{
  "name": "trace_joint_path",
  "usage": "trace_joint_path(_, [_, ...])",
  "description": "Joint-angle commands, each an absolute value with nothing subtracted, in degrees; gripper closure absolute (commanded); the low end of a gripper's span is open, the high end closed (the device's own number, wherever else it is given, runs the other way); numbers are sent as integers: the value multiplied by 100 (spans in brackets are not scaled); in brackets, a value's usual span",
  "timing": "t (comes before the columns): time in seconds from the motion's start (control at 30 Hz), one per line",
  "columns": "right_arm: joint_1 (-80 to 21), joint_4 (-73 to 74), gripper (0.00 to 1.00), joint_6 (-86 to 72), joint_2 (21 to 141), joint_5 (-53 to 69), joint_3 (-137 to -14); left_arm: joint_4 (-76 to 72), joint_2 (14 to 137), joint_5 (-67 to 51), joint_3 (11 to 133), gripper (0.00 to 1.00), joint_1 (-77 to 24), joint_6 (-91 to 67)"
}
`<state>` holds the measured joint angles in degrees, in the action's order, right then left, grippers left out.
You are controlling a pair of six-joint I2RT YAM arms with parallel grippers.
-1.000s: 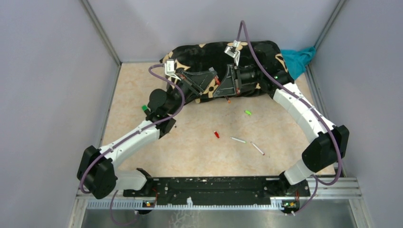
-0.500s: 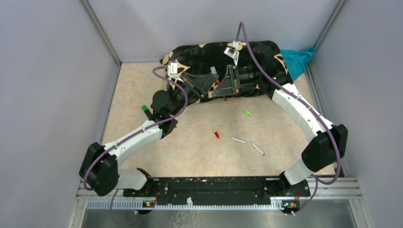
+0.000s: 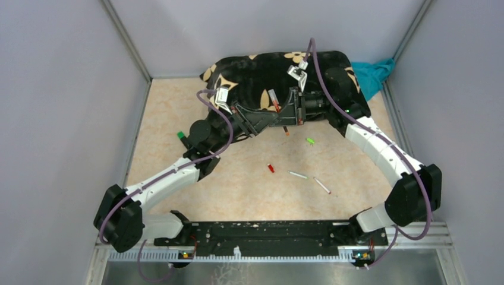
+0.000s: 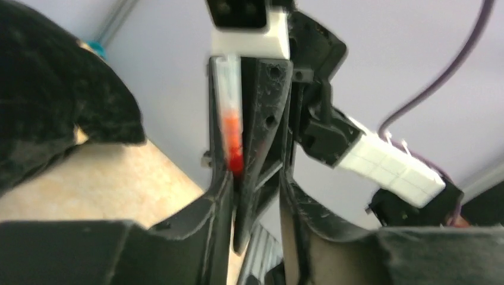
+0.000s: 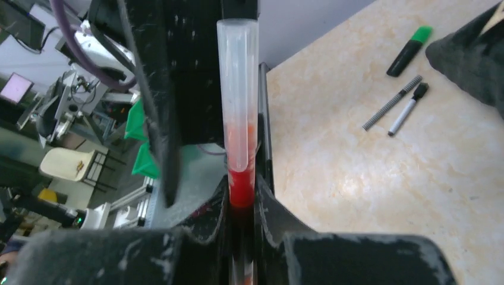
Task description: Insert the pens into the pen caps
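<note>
My right gripper (image 3: 290, 114) is shut on a slim pen (image 5: 238, 89), a translucent white tube with a red section at the jaws, held above the floral cushion. Its orange tip (image 3: 286, 132) sticks out below. My left gripper (image 3: 274, 120) meets it from the left, jaws apart around the pen (image 4: 230, 133) and one right finger, gripping nothing. A red pen cap (image 3: 271, 168) and a green pen cap (image 3: 309, 141) lie on the table. Two loose pens (image 3: 298, 174) (image 3: 321, 185) lie nearby, and a black marker with a green end (image 3: 181, 136) sits at the left.
A black cushion with a flower pattern (image 3: 255, 65) fills the back of the table, with a teal cloth (image 3: 373, 74) at its right end. Grey walls close in on the left, back and right. A striped grey pen (image 5: 392, 103) and a white pen (image 5: 407, 109) lie near the marker.
My left gripper has opened where it was shut before. Both grippers have moved toward the front and turned, so the pen now stands out above the right gripper.
</note>
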<state>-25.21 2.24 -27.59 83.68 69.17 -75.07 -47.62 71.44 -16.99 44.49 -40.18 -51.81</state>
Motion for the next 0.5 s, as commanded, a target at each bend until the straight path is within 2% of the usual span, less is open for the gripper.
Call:
trace_joint_path(0.0, [-2486, -1459, 100, -2898, 7939, 6065, -7464, -3677, 7177, -3823, 4138, 57, -4445, -5333])
trace_joint_path(0.23, [-2487, -1757, 100, -3035, 7760, 6399, -7117, -3368, 6545, -3491, 3898, 30, -4324, -5102])
trace_joint_path(0.47, [-2481, -2387, 100, -2956, 7563, 7329, -6610, -3361, 5512, -2810, 3762, 10, -4272, -4118])
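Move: Just ahead of the left fingers, already parted, the capped red pen lies about 2 cm farther out, 3 cm to the right and a touch higher; the right fingers grip it, its middle about 1 cm ahead of them and slightly higher. Some 40 cm below the left hand, the red cap is 6 cm back, the pale pen 9 cm back and 11 cm right, and the green cap 5 cm ahead and 16 cm right. Backing away from the capped red pen, the left hand opens wide as it travels about 8 cm back towards the robot while sinking some 7 cm, then rises a couple of centimetres at the end. The right hand keeps its pinch on the pen, drifts out a little and returns, lifts about 3 cm and rolls some 15 degrees so the pen's far, capped end tips up. ##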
